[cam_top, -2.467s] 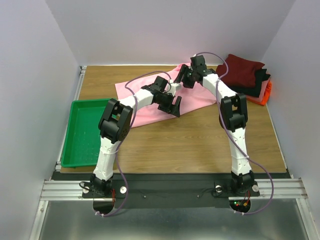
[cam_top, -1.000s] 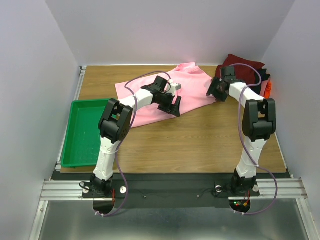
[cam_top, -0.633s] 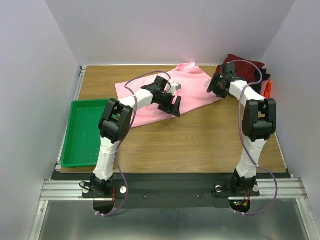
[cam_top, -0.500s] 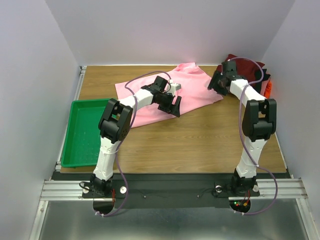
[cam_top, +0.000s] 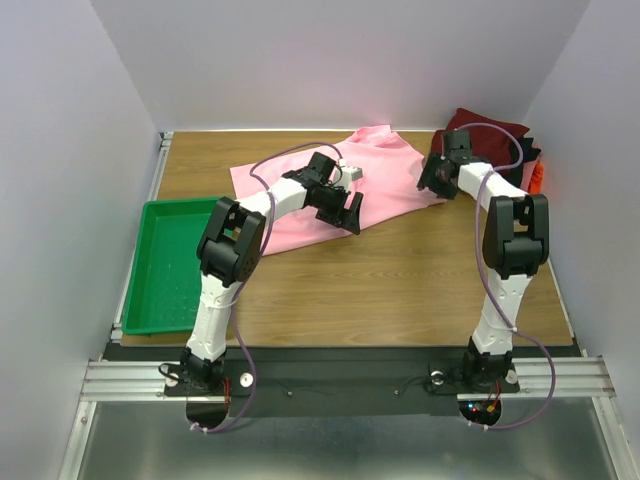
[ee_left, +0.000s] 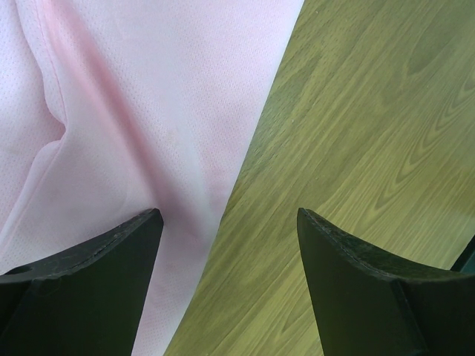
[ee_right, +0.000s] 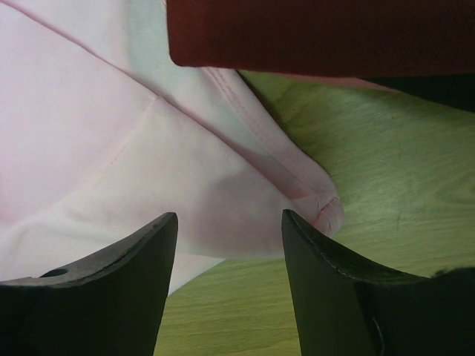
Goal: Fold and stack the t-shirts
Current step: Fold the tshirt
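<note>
A light pink t-shirt (cam_top: 390, 165) lies spread across the back middle of the wooden table. My left gripper (cam_top: 350, 212) hangs open over its near edge; in the left wrist view (ee_left: 226, 219) one finger is above the pink cloth (ee_left: 133, 111), the other above bare wood. At the shirt's right corner my right gripper (cam_top: 431, 180) is open, and the right wrist view (ee_right: 228, 219) shows a pink hemmed corner (ee_right: 297, 185) between the fingers, ungripped. A folded dark red t-shirt (cam_top: 490, 135) tops a stack with black (cam_top: 520, 162) and orange-red (cam_top: 537, 180) ones.
A green plastic tray (cam_top: 165, 270) sits at the table's left edge. The dark red shirt's edge (ee_right: 319, 33) overlaps the pink cloth just beyond my right fingers. Grey walls close in the back and sides. Bare wood (cam_top: 400, 280) lies between the pink shirt and the arm bases.
My right arm swung from over the pink shirt's back middle to its right corner beside the stack, then shifted slightly there. The left arm stayed still.
</note>
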### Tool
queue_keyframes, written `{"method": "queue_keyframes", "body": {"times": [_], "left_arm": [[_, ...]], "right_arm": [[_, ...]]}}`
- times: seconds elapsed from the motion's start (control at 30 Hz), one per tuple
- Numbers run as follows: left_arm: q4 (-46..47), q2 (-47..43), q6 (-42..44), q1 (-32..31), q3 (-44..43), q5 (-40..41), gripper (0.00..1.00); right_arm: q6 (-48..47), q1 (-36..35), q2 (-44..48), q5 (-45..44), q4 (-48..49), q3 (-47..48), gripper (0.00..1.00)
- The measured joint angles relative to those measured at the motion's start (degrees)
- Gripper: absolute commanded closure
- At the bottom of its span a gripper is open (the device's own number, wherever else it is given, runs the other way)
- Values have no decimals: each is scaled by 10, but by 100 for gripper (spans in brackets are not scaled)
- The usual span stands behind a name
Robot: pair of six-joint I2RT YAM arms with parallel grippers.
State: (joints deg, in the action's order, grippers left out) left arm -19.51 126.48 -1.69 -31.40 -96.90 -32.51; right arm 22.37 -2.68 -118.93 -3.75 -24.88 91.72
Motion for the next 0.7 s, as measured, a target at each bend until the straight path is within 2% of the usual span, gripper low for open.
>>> {"method": "queue_keyframes", "body": {"times": [0.33,0.63,0.67,0.7], "left_arm": [[0,0,0,0,0,0,14],[0,0,0,0,0,0,14],[0,0,0,0,0,0,15],[0,0,0,0,0,0,15]], "right_arm": [[-14,0,-4,-17,0,-12,37],[-20,0,-26,-38,4,-14,61],[-20,0,-27,-41,5,-13,65],[-20,0,-27,-43,8,-12,73]]}}
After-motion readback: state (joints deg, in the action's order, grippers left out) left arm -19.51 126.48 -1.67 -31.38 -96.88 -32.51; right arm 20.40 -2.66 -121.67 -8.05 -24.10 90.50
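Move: Just under the right hand lies the t-shirt's right-hand sleeve corner, about 4 cm below, 2 cm to the right and 1 cm back. The dark red shirt sits roughly 12 cm ahead of this hand and 13 cm to its right, a little below it; the black shirt some 6 cm ahead and 23 cm right. From the idle left hand, the sleeve corner is about 23 cm to the right and 4 cm ahead. Sinking about 3 cm onto the t-shirt's sleeve corner, the right hand also drifts some 1.5 cm to its right, tipping its left side down slightly. The half-open fingers hold their gap for the first part of the descent, then close by over a third during the rest, their tips coming in around the loose fold at the corner. ##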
